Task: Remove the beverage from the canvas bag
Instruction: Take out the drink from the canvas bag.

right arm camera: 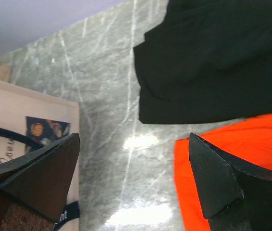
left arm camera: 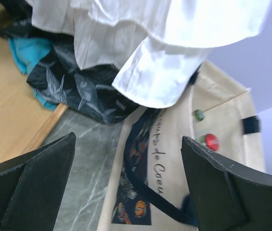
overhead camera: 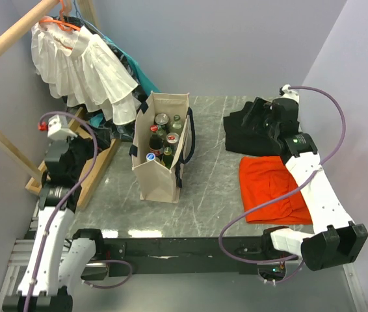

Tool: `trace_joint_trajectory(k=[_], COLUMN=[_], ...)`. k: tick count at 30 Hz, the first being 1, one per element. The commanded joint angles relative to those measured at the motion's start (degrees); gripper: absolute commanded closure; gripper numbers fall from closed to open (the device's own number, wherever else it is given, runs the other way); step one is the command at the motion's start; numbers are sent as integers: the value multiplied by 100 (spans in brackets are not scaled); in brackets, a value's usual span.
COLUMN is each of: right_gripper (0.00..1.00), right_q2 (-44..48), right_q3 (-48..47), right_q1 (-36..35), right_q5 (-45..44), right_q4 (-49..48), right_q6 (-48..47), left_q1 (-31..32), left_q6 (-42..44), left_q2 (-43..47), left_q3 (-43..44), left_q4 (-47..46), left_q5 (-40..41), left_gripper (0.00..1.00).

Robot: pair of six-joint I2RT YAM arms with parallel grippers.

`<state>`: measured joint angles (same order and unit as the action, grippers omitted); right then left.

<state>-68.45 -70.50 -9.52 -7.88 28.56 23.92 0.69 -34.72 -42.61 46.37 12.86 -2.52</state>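
Note:
The cream canvas bag [overhead camera: 160,175] with navy strap handles stands upright in the middle of the marble table, open at the top. Several bottles [overhead camera: 161,138] stand inside it, their caps showing. In the left wrist view the bag's printed side [left arm camera: 174,173] fills the space between my fingers, with a red cap [left arm camera: 211,141] visible at its mouth. My left gripper [left arm camera: 126,192] is open and empty, left of the bag. My right gripper [right arm camera: 133,187] is open and empty above the black cloth.
A white ruffled garment [overhead camera: 83,68] hangs on a wooden rail at back left, over dark patterned cloth [left arm camera: 73,86] and a wooden base [left arm camera: 11,106]. A black folded cloth [overhead camera: 252,130] and an orange cloth [overhead camera: 272,185] lie on the right side of the table.

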Motion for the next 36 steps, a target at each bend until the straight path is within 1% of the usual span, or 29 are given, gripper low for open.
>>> trace_joint_trajectory(k=[1,4,7,9,11,13,14,16,20,21,22,25,27,29,30,31,32,34,35,36], right_gripper=[0,0,0,0,0,0,0,0,0,0,0,0,0,0,0,0,0,0,0,0], right_q2=[340,569,675,640,622,744,788,789,420,254,174,-133,-300,-327,-362,-397,-432,-494,-503,-564], right_q3=[-149,-17,-52,-174,-201,-61,96,159,-287,-393,-490,-929,-1307,-1518,-1589,-1677,-1852,-1950,-2028,-2099], right_q1=[117,126,117,117,117,117,117,117,126,108,108,117,73,3,-6,-41,-59,-146,-182,-199], right_q5=[108,479,410,717,770,770,892,938,1043,1008,1008,1174,1227,1070,1078,1061,1069,1174,1175,1140], right_q4=[124,-25,-17,-8,-69,-305,-577,-728,-527,-457,-395,-106,141,203,220,273,395,414,440,484], right_q6=[-221,-178,-133,-256,-292,-222,-213,-169,-221,-230,-239,-466,-616,-783,-836,-880,-915,-1108,-1135,-1127], left_q1=[1,2,10,1,2,2,10,1,10,10,10,1,1,1,-7,1,1,1,1,1], left_q6=[-377,-413,-553,-527,-387,-299,-368,-325,-482,-648,-850,-905,-730,-405,-326,-212,-124,131,184,237], left_q2=[596,570,456,412,376,236,183,69,77,121,147,297,228,52,-193,-352,-501,-949,-1055,-1178], left_q3=[-277,-330,-295,-304,-199,-50,81,118,-215,-268,-312,-585,-428,-15,151,510,687,1178,1303,1348], left_q4=[-320,-241,-135,-152,-91,66,320,366,103,102,111,-370,-372,-92,66,259,591,857,1058,1043], left_q5=[400,166,16,-81,15,155,234,235,173,234,461,305,305,244,392,497,638,622,630,552], left_gripper=[4,4,4,4,4,4,4,4,4,4,4,4,4,4,4,4,4,4,4,4])
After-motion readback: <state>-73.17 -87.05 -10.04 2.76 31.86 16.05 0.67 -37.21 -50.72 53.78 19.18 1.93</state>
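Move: The drinks in the open canvas bag stand about 28 cm to the right hand's left, some 6 cm farther out and 24 cm below. From that hand the black cloth lies roughly 20 cm ahead and 12 cm right, the orange cloth about level and 18 cm right, both some 44 cm down. From the left hand the drinks are about 13 cm ahead, 15 cm right and 24 cm below, with the white shirt hanging roughly 18 cm straight ahead. The right hand, empty and wide open, climbs about 9 cm in all, drawing back a little before coming forward again, while it works some 3 cm left towards the bag's side and turns roughly 15 degrees, its fingers swinging counter-clockwise and lifting. The left hand, also open and empty, stays short of the hanging shirt and bag: it bobs up a little, sinks about 5 cm, then comes back up some 3 cm and ends about 2 cm farther forward, touching nothing that can be seen. ##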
